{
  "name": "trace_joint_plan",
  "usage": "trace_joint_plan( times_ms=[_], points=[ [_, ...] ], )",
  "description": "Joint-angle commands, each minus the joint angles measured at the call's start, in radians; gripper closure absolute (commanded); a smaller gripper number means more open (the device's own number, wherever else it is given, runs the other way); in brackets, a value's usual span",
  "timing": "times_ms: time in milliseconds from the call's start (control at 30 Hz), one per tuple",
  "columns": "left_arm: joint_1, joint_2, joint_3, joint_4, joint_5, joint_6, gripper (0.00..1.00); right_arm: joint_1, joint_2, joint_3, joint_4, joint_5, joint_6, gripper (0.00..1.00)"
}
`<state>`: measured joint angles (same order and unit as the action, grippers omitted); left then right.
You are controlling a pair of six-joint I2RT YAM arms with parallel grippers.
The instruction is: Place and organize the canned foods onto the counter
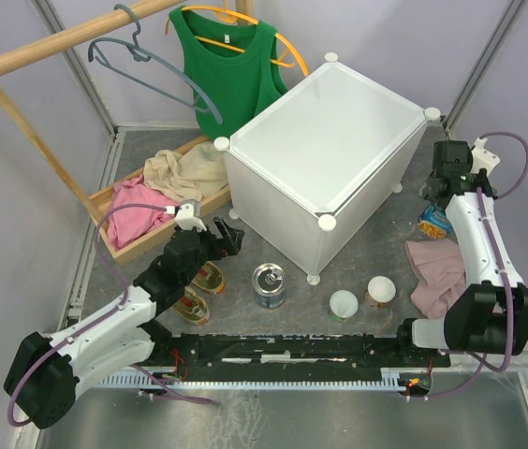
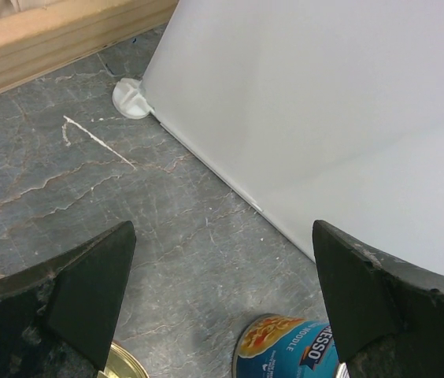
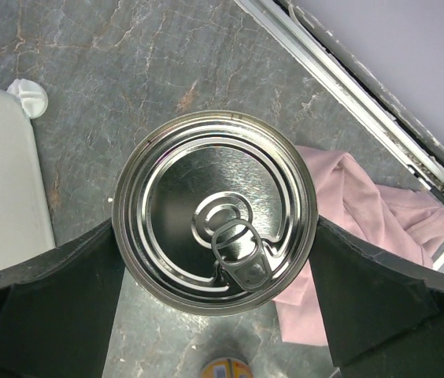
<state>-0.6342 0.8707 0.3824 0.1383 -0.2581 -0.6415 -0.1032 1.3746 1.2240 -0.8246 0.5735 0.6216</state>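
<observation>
The counter (image 1: 330, 131) is a white cube cabinet at the middle back. On the floor before it stand a tall blue-labelled can (image 1: 270, 284), two small white-lidded cans (image 1: 344, 304) (image 1: 381, 290) and two oval gold tins (image 1: 210, 277) (image 1: 192, 307). My left gripper (image 1: 229, 234) hangs open over the floor beside the counter's wall (image 2: 324, 118), with nothing between its fingers (image 2: 88, 291). The blue can (image 2: 285, 346) and a gold tin (image 2: 120, 366) show at the lower edge. My right gripper (image 1: 437, 201) is shut on a second tall can (image 1: 432, 223), its pull-tab lid (image 3: 214, 213) touching both fingers.
A wooden tray (image 1: 124, 245) of clothes lies at the left under a wooden rack with a green top (image 1: 227, 65) and hangers. A pink cloth (image 1: 437, 271) lies right of the held can, also in the right wrist view (image 3: 379, 220). A metal rail (image 3: 348, 87) borders the right side.
</observation>
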Motion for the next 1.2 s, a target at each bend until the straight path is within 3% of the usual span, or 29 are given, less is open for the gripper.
trace_joint_plan(
  times_ms=[0, 533, 1167],
  points=[
    [0.003, -0.028, 0.002, 0.069, -0.012, -0.032, 0.01, 0.011, -0.120, 0.078, 0.014, 0.080, -0.023, 0.99],
    [0.004, -0.069, 0.004, 0.056, 0.014, -0.047, 0.01, 0.025, -0.234, 0.301, -0.120, 0.024, -0.046, 0.99],
    [0.003, -0.050, -0.001, 0.055, 0.020, -0.072, 0.01, 0.039, -0.165, 0.646, -0.101, -0.139, -0.042, 0.99]
  ],
)
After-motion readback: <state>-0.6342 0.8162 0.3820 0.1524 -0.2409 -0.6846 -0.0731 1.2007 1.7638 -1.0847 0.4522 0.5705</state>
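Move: My right hand already holds the blue-labelled can clear of the table. The counter (the white box) has its top's middle some 14 cm ahead of this hand, 34 cm left and about 12 cm higher. The pink cloth lies about 13 cm back and straight in line, the white-lidded jar about 18 cm back and 18 cm left, both well below. From my left hand the counter top is some 19 cm ahead, 23 cm right and 17 cm up. I raise the can with my right hand beside the counter's right side, about 21 cm nearly straight up, drawing back some 3 cm at the start and easing about 3 cm left towards the counter. Through the climb the wrist tips the fingers up from steeply down by some 25 degrees, with a slight counter-clockwise turn; the fingers keep their hold around the can. My open left hand only rises about 2 cm. ##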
